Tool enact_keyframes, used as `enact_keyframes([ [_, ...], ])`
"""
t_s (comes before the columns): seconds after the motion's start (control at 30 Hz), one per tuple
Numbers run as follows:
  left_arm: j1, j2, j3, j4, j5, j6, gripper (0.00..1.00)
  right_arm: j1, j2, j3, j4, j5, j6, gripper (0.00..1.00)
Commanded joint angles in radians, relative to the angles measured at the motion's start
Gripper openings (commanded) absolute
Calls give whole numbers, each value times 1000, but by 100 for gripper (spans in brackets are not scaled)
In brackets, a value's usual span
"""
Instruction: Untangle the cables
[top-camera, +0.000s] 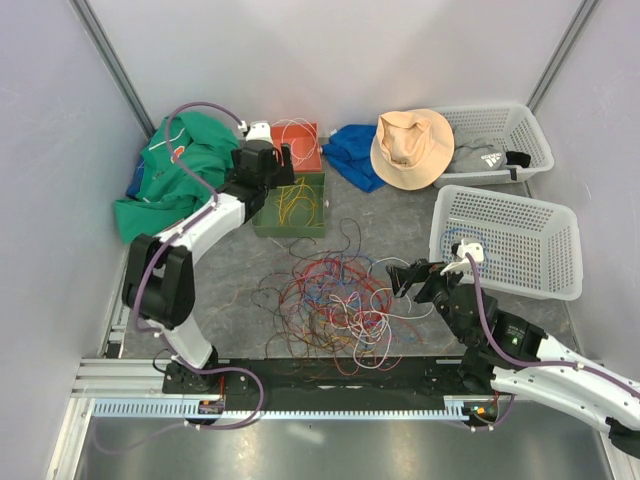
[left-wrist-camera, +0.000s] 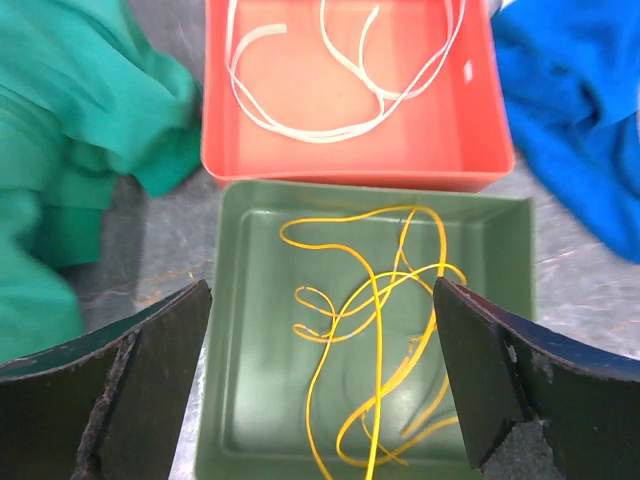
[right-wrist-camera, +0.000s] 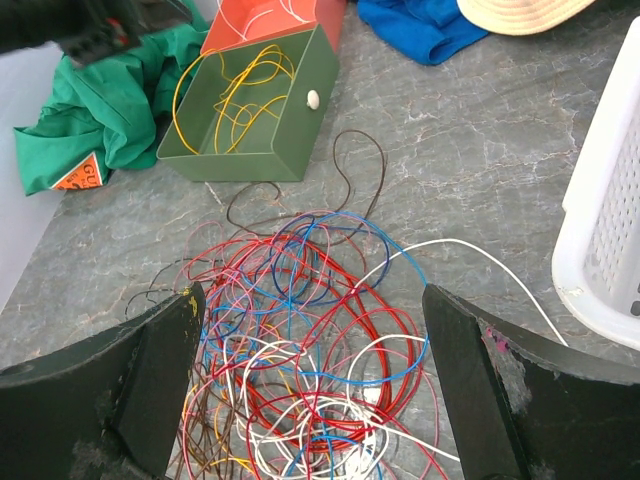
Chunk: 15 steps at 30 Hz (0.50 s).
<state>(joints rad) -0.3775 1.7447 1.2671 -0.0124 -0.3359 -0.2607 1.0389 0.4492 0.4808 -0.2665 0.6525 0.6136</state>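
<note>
The cables (top-camera: 335, 300) lie in a loose tangle of red, blue, white, pink and brown strands on the grey table. My right gripper (top-camera: 405, 278) hangs open at the tangle's right edge. In the right wrist view its jaws (right-wrist-camera: 312, 292) stand wide above the cables (right-wrist-camera: 330, 335), holding nothing. My left gripper (top-camera: 288, 162) is open over the green box (top-camera: 290, 228). Yellow cables (left-wrist-camera: 377, 354) lie loose on the floor of the green box (left-wrist-camera: 228, 300), below the left gripper (left-wrist-camera: 322, 290). White cables (left-wrist-camera: 310, 134) lie in the orange box (left-wrist-camera: 215, 100) just beyond.
A green cloth (top-camera: 170, 175) lies left of the boxes and a blue cloth (top-camera: 350, 150) to their right. A tan hat (top-camera: 412, 148) sits at the back. Two white baskets (top-camera: 505, 240) (top-camera: 500, 125) stand on the right, the far one holding a grey garment.
</note>
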Motion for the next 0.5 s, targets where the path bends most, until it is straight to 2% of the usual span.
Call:
enact_keyframes([
  [0.0,-9,-157,23,-58,-31,-37,100,6,-6,-11,32,6,-2,98],
  [0.2,-60,-375,-101,-104,-61,-132,100,6,-4,-11,36,1,2,98],
  [0.3,-190,-488,-179,-109,-40,-184,100,6,17,-1,41,9,-24,98],
  [0.33,-289,-517,-214,-109,-41,-190,100,6,25,1,39,16,-40,98],
  [0.47,-494,-525,-291,-133,9,-276,100,4,100,-2,13,36,-19,98],
])
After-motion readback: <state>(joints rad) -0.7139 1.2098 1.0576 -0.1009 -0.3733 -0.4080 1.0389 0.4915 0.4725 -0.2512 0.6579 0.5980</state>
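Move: From the left gripper, empty and open just over the green box, the tangled cables lie about 26 cm back and 12 cm to the right, some 15 cm lower. The green box with the yellow cable is almost underneath, its middle about 4 cm back, 3 cm right and 13 cm down; the orange box is about 9 cm ahead, 2 cm right and equally far down. From the right gripper, the tangled cables lie roughly 11 cm left, about level fore and aft, 19 cm below. Lift the empty left gripper clear of the green box, about 12 cm up, while drawing it back some 15 cm with growing speed; late on, swing it about 9 cm right as well, towards the space over the tangled cables. Keep the fingers wide open, tip them up about 10 degrees and let the hand roll left side down and turn clockwise. ##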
